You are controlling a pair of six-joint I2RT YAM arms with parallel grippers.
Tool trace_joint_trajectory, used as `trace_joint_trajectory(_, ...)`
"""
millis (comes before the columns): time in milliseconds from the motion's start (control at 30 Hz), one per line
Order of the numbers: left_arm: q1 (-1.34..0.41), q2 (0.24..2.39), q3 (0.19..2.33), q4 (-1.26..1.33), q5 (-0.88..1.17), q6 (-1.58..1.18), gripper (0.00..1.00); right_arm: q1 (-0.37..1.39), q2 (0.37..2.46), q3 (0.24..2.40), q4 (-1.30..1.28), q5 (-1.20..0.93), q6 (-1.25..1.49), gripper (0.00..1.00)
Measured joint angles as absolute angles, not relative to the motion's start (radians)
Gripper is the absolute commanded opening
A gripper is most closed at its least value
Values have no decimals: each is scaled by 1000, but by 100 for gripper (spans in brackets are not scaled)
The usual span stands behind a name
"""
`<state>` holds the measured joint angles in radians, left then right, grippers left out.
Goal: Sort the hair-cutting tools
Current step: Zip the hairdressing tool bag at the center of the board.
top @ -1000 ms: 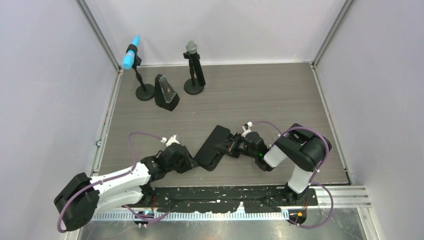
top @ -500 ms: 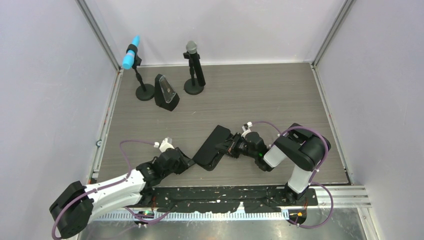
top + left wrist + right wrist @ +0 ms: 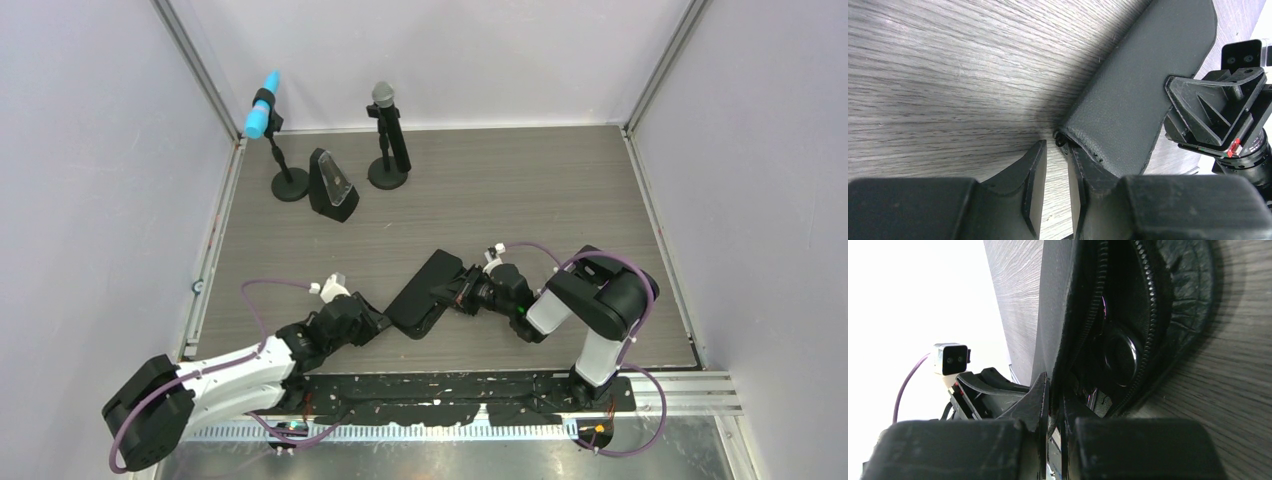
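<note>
The black zippered pouch [image 3: 425, 293] lies on the table between my two grippers. My right gripper [image 3: 462, 291] is shut on the pouch's open zipper edge and holds that flap up; the right wrist view [image 3: 1055, 385] looks into the dark opening [image 3: 1128, 315]. A round ring [image 3: 1121, 359], perhaps a scissors handle, shows inside. The comb, the clips and the rest of the scissors are hidden. My left gripper [image 3: 378, 319] is at the pouch's near left corner [image 3: 1083, 135], its jaws [image 3: 1055, 147] a narrow gap apart with the zipper pull [image 3: 1060, 141] between their tips.
A blue-headed microphone [image 3: 262, 105] and a grey-headed microphone [image 3: 384, 97] stand on round black bases at the back left. A black wedge-shaped holder [image 3: 333, 186] stands between them. Grey walls close in the table on three sides.
My left arm has shifted and turned a little, its gripper still at the pouch's corner. The right gripper and the pouch have stayed put.
</note>
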<state>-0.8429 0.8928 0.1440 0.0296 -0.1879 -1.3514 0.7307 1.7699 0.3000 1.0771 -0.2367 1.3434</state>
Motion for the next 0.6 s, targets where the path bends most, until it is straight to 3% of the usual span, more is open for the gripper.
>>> trace_joint_trajectory(200,-842,918,147,52,-196,-1352,13,730,1781,303,1089,-239,1345,5)
trace_joint_trajectory(300,-839,933,155,61,-197,-1349,0,730,1781,305,1089,-241,1346,5)
trace_joint_trajectory(600,-820,935,252,-117,-152,-1256,0,731,1781,309,1081,-239,1346,5)
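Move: From the left fingertips the zip pull lies almost between them, about 1 cm ahead, 1 cm right and 1 cm lower, at the tool bag's near-left corner. The bag's middle is some 5 cm ahead and 7 cm right; the right gripper's tips, already holding the bag's edge, are about 5 cm ahead and 10 cm right. From the right hand, the zip pull lies roughly 9 cm left, 5 cm back and 2 cm lower. Shut the partly open left fingers completely at the zip pull by the bag's near-left corner, easing forward barely 0.5 cm as they close and then back again. Finish by starting to lift, about 0.5 cm, and rolling the left side of the wrist up by some 5 degrees. Keep the right gripper still, pinching the bag's edge. ##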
